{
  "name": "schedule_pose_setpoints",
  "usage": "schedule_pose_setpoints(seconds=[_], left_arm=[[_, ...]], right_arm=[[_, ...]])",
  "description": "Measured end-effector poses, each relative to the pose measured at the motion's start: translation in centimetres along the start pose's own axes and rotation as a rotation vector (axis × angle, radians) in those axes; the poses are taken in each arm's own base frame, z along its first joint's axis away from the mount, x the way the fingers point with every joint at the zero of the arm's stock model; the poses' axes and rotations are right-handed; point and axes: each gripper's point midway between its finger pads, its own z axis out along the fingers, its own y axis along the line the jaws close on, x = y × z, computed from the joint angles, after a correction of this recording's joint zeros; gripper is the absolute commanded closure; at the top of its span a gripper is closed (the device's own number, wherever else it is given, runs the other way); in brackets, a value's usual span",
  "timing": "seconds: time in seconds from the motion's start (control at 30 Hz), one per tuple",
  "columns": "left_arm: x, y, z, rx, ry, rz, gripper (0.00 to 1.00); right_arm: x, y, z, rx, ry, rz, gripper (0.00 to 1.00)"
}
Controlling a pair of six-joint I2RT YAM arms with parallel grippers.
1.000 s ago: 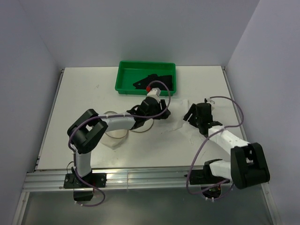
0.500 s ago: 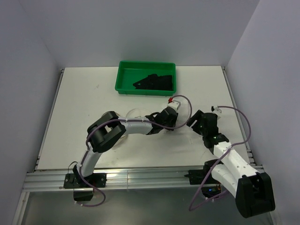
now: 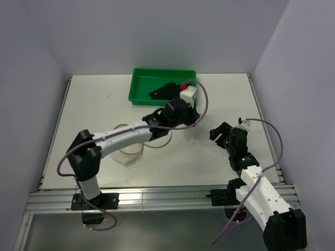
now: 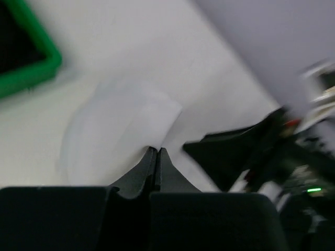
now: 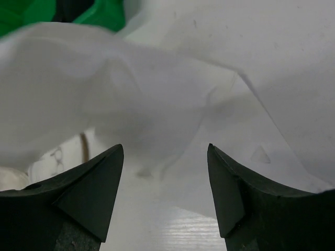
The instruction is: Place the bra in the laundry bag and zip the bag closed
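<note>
The black bra (image 3: 171,91) lies in the green tray (image 3: 137,89) at the back of the table. The laundry bag (image 4: 120,128) is limp white mesh spread between the arms, and separate round things rest on the table by the left arm. My left gripper (image 4: 156,150) is shut, with a raised fold of the mesh drawn to its tips, just in front of the tray (image 3: 184,116). My right gripper (image 5: 165,146) stands open a little above the table, facing a lifted fold of the bag (image 5: 131,89), with nothing between its fingers (image 3: 219,130).
A corner of the green tray (image 5: 102,13) shows at the top left of the right wrist view. In the left wrist view the right gripper (image 4: 235,154) is close on the right. Grey walls stand at the back and on both sides of the table.
My left gripper has gone from open to shut and has risen and edged back toward the tray. The right arm has shifted slightly and its gripper stays open.
</note>
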Motion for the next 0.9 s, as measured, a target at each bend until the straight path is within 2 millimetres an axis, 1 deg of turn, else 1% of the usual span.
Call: schedule_pose_setpoints(seconds=[0.03, 0.13, 0.2, 0.27, 0.33, 0.47, 0.57, 0.6, 0.67, 0.7, 0.77, 0.83, 0.9], left_arm=[[-2.8, -1.0, -1.0, 0.045, -0.04, -0.014, 1.0], [-10.9, -3.4, -4.1, 0.159, -0.169, -0.033, 1.0], [-14.5, -4.2, -6.0, 0.204, -0.22, -0.021, 1.0], [-17.0, -5.5, -7.7, 0.259, -0.234, 0.004, 1.0], [-18.4, -6.7, -9.2, 0.316, -0.231, 0.032, 1.0], [-20.2, -9.0, -12.4, 0.429, -0.206, 0.092, 1.0], [-22.1, -10.8, -15.7, 0.528, -0.218, 0.131, 1.0], [-22.7, -11.3, -16.8, 0.56, -0.226, 0.141, 1.0], [-23.5, -12.1, -19.0, 0.618, -0.242, 0.157, 1.0], [-23.8, -12.4, -19.9, 0.638, -0.248, 0.161, 1.0], [-24.3, -13.1, -21.9, 0.683, -0.263, 0.172, 1.0], [-24.5, -13.6, -23.6, 0.721, -0.269, 0.175, 1.0], [-24.7, -13.9, -24.9, 0.748, -0.272, 0.173, 1.0]], right_arm=[[-0.4, 0.5, -0.1, -0.022, -0.012, -0.002, 0.27], [-1.1, 1.9, -0.4, -0.092, -0.032, -0.02, 0.17], [-1.9, 3.1, -0.8, -0.151, -0.054, -0.044, 0.08], [-3.1, 4.5, -1.7, -0.215, -0.087, -0.078, 0.0], [-5.0, 6.5, -3.0, -0.293, -0.139, -0.116, 0.0], [-10.2, 12.2, -6.7, -0.503, -0.273, -0.205, 0.0], [-13.1, 16.5, -9.6, -0.695, -0.331, -0.297, 0.0], [-13.6, 17.7, -10.3, -0.76, -0.338, -0.327, 0.0], [-13.9, 19.4, -11.1, -0.877, -0.326, -0.383, 0.0], [-13.4, 20.0, -11.2, -0.931, -0.297, -0.408, 0.0], [-12.0, 20.4, -11.0, -1.006, -0.228, -0.436, 0.0], [-10.5, 20.4, -10.7, -1.061, -0.154, -0.431, 0.0], [-9.1, 20.7, -11.7, -1.154, -0.097, -0.421, 0.0]])
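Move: The left hand already pinches the white cloth, whose middle hangs about 10 cm below it and some 6 cm to its right. From that hand, the green box lies about 28 cm ahead and 12 cm left, the round lid 5 cm ahead and 16 cm left, both on the table. From the right hand, the cloth's middle is about 9 cm left, 4 cm ahead and nearly level. Still pinching the white cloth, the left hand sweeps it up some 35 cm, then also back about 12 cm, turning clockwise. The right hand opens fully, rises over 20 cm and swings left about 11 cm towards the cloth, fingers tipping upward and turning some 55 degrees counter-clockwise, ending with the cloth across its open fingers; neither finger closes on it. ##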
